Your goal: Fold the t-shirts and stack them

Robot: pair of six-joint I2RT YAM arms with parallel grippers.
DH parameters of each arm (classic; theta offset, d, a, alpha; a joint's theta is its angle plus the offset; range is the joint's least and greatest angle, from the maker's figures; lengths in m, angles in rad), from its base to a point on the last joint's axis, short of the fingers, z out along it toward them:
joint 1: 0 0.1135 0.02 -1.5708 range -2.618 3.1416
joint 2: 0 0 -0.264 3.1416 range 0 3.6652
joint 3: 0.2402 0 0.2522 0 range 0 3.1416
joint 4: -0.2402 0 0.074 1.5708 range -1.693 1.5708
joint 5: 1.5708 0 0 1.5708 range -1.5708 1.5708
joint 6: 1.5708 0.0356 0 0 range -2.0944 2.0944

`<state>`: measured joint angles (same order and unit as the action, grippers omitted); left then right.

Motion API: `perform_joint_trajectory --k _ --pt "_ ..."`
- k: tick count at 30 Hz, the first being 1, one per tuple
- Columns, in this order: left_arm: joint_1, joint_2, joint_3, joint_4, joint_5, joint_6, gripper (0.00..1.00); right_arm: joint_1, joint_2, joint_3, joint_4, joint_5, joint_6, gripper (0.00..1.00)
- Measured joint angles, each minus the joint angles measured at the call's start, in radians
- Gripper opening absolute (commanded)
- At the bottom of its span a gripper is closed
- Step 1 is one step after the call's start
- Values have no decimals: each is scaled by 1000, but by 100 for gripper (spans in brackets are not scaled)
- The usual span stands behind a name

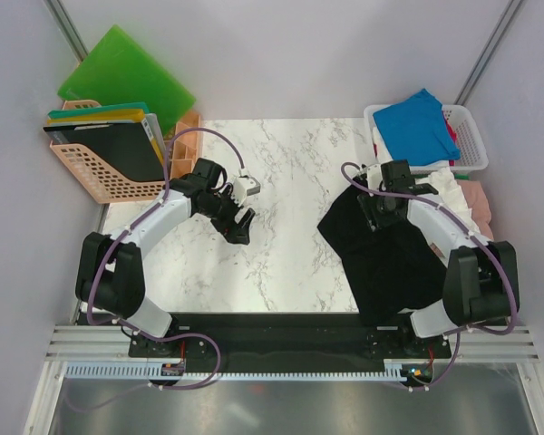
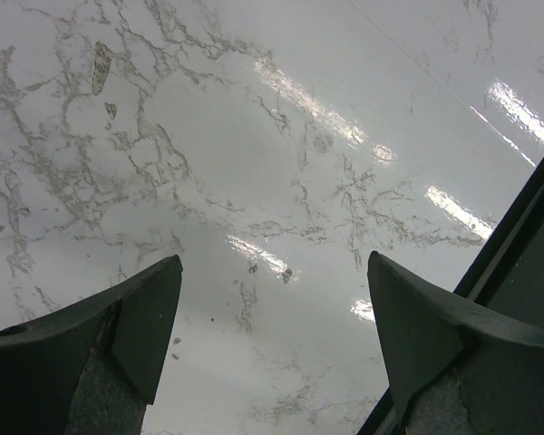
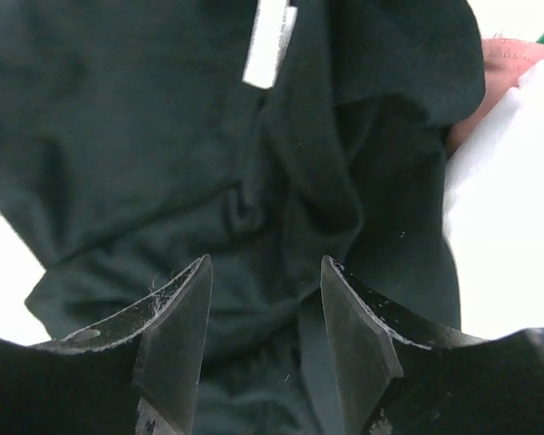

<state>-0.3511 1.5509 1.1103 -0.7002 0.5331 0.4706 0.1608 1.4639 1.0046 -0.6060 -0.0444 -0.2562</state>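
Observation:
The black t-shirt [image 1: 367, 258] lies crumpled on the right side of the marble table [image 1: 281, 163], partly under the right arm. In the right wrist view the black t-shirt [image 3: 163, 136] fills the frame, its white neck label [image 3: 270, 36] at the top. My right gripper [image 3: 265, 265] hangs just above it, jaws apart, with no cloth pinched between them. In the top view the right gripper [image 1: 379, 216] sits over the shirt's upper part. My left gripper [image 1: 238, 225] is open over bare marble, as the left wrist view shows: left gripper [image 2: 272, 267] holds nothing.
A white basket [image 1: 469, 136] at the back right holds a blue t-shirt [image 1: 417, 122]. A white t-shirt [image 1: 451, 192] and a pink one [image 1: 479, 195] lie beside the black one. A peach rack [image 1: 100, 177] and green boards [image 1: 127, 77] stand at the back left.

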Motion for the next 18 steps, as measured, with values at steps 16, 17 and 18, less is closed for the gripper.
perform_joint_trajectory --k 16,17,18 --pt "0 0 0 0 0 0 90 -120 86 39 89 -11 -51 54" --pt "0 0 0 0 0 0 90 -123 95 40 93 -14 -51 54" --pt "0 0 0 0 0 0 90 -127 105 40 98 -20 -51 53"
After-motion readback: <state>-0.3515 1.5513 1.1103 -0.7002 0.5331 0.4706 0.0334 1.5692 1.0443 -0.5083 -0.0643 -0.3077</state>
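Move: The black t-shirt's raised fold lies roughly 3 cm ahead of the right hand, 3 cm to its right and about 3 cm below. The shirt's white tag is some 6 cm straight ahead, and the white t-shirt's middle is about 18 cm to the right and 3 cm ahead. The basket's middle stands around 22 cm ahead and 14 cm to the right. From the left hand, that fold is about 6 cm ahead and 36 cm to the right. Rightward and forward, the right hand glides low over the black t-shirt, about 5 cm in all, its half-open fingers coming over the raised fold beside the tag. It dips a little over a centimetre at first, rises slightly, then eases down again, slowing towards the end; the downward-slanting wrist turns clockwise by only some 5 degrees. The fingers barely narrow and grip nothing. ##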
